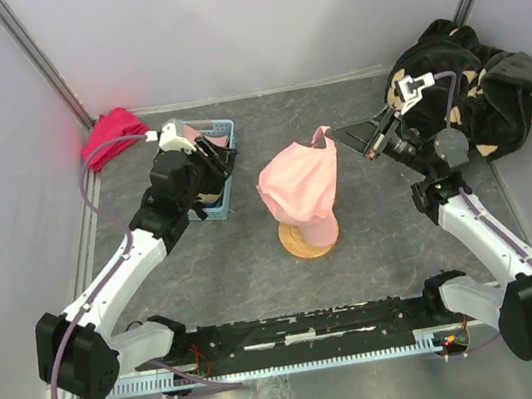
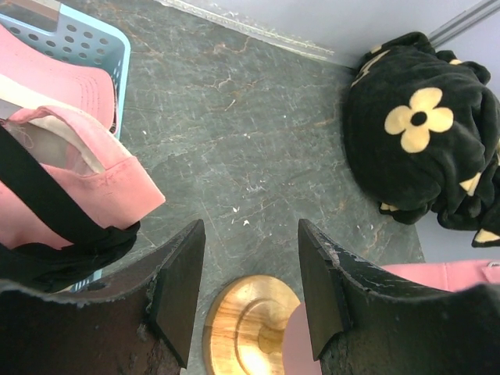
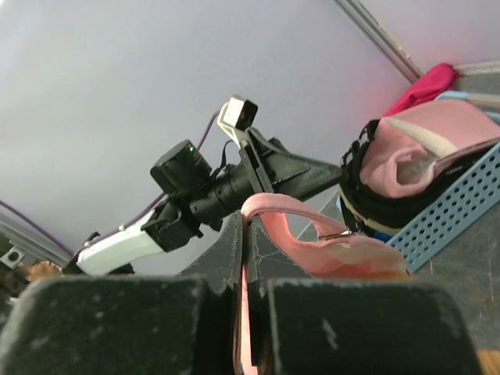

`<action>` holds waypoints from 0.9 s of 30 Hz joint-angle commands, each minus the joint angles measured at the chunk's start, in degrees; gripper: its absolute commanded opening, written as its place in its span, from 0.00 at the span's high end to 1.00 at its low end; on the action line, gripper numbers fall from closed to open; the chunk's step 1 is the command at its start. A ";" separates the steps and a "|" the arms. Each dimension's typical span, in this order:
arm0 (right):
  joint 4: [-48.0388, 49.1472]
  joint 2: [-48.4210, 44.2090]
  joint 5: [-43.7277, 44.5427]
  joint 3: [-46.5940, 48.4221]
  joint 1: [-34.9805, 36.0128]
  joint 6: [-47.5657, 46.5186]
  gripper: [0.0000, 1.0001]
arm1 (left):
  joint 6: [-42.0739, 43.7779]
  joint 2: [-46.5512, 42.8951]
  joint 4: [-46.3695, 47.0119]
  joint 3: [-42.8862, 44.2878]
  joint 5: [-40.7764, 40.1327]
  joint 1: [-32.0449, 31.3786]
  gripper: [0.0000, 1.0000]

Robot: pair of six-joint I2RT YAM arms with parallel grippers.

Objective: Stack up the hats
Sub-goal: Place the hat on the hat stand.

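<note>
A pink hat [image 1: 300, 184] sits over a pink head form on a round wooden stand [image 1: 309, 239] in the middle of the table. Its back strap [image 3: 312, 215] loops up, and my right gripper [image 1: 342, 133] [image 3: 248, 228] is shut on that strap. More hats lie piled in a light blue basket [image 1: 228, 187]: pink ones [image 2: 62, 168] [image 3: 430, 148] with a black one [image 2: 70, 251] under them. My left gripper [image 1: 217, 159] [image 2: 250, 234] hovers open and empty beside the basket, with the stand's wooden base [image 2: 250, 324] showing between its fingers.
A big black plush fabric with beige flowers [image 1: 472, 91] [image 2: 422, 133] fills the far right corner. A small red-pink cloth bundle [image 1: 112, 135] [image 3: 426, 84] lies at the far left, behind the basket. Grey walls close in on three sides.
</note>
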 commanded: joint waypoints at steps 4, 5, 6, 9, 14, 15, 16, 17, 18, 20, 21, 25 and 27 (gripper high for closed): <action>6.09 -6.58 -0.67 -6.91 -1.69 2.10 0.98 | 2.87 2.20 4.88 0.80 -0.67 -2.61 0.42; 6.10 -6.99 -0.51 -7.87 -1.91 2.07 0.98 | 2.97 2.38 5.00 0.96 -0.64 -3.12 0.42; 6.03 -7.38 -0.27 -8.78 -2.19 2.07 0.98 | 3.12 2.57 5.09 1.12 -0.61 -3.50 0.42; 5.58 -7.89 0.82 -10.90 -3.17 1.59 0.98 | 3.59 2.94 5.36 1.39 -0.50 -4.69 0.42; 6.32 -5.10 3.54 -11.75 -4.55 1.40 0.98 | 4.30 3.58 5.47 1.60 -0.81 -6.15 0.42; 6.76 -4.06 4.12 -11.78 -4.91 1.48 0.98 | 4.39 3.67 5.51 1.60 -0.93 -6.42 0.42; 7.41 -3.07 4.70 -11.76 -5.23 1.66 0.98 | 4.46 3.64 5.48 1.57 -1.08 -6.56 0.42; 8.11 -1.98 5.14 -11.81 -5.65 1.97 0.98 | 4.49 3.56 5.47 1.51 -1.27 -6.73 0.42; 9.15 -0.81 5.73 -12.06 -6.03 2.44 0.98 | 4.57 3.39 5.47 1.37 -1.51 -6.87 0.42; 11.22 1.24 6.77 -12.64 -7.04 3.50 0.98 | 4.73 3.04 5.31 1.06 -1.90 -6.97 0.42; 12.22 2.25 7.09 -12.94 -7.44 3.99 0.98 | 4.83 2.87 5.22 0.94 -2.08 -7.07 0.42; 14.95 4.77 7.80 -14.51 -8.88 5.43 0.98 | 5.11 2.06 4.78 0.25 -2.57 -7.41 0.42; 14.63 5.18 8.25 -15.41 -9.49 5.20 0.98 | 5.20 1.65 4.73 -0.19 -2.74 -7.55 0.42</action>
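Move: The right hand holds the pink hat by its strap end, with the hat body draped some 7 cm to its left, 15 cm lower and level with it front to back; the hat stand's middle is about 6 cm left, 1 cm back and 27 cm below. From the empty left hand, the hat is roughly 13 cm right, 7 cm back and slightly lower, the stand 14 cm right and 8 cm back, the basket 11 cm left and 13 cm ahead. Keeping its closed pinch on the strap, the right hand sinks about 10 cm beside the hat stand while drifting right, first easing back a little and then swinging forward, as its fingers tip down and turn clockwise to draw the hat down over the stand's top. The left hand, still open and empty, slides some 5 cm to the right towards the hat, sinking slightly and turning a little clockwise. ##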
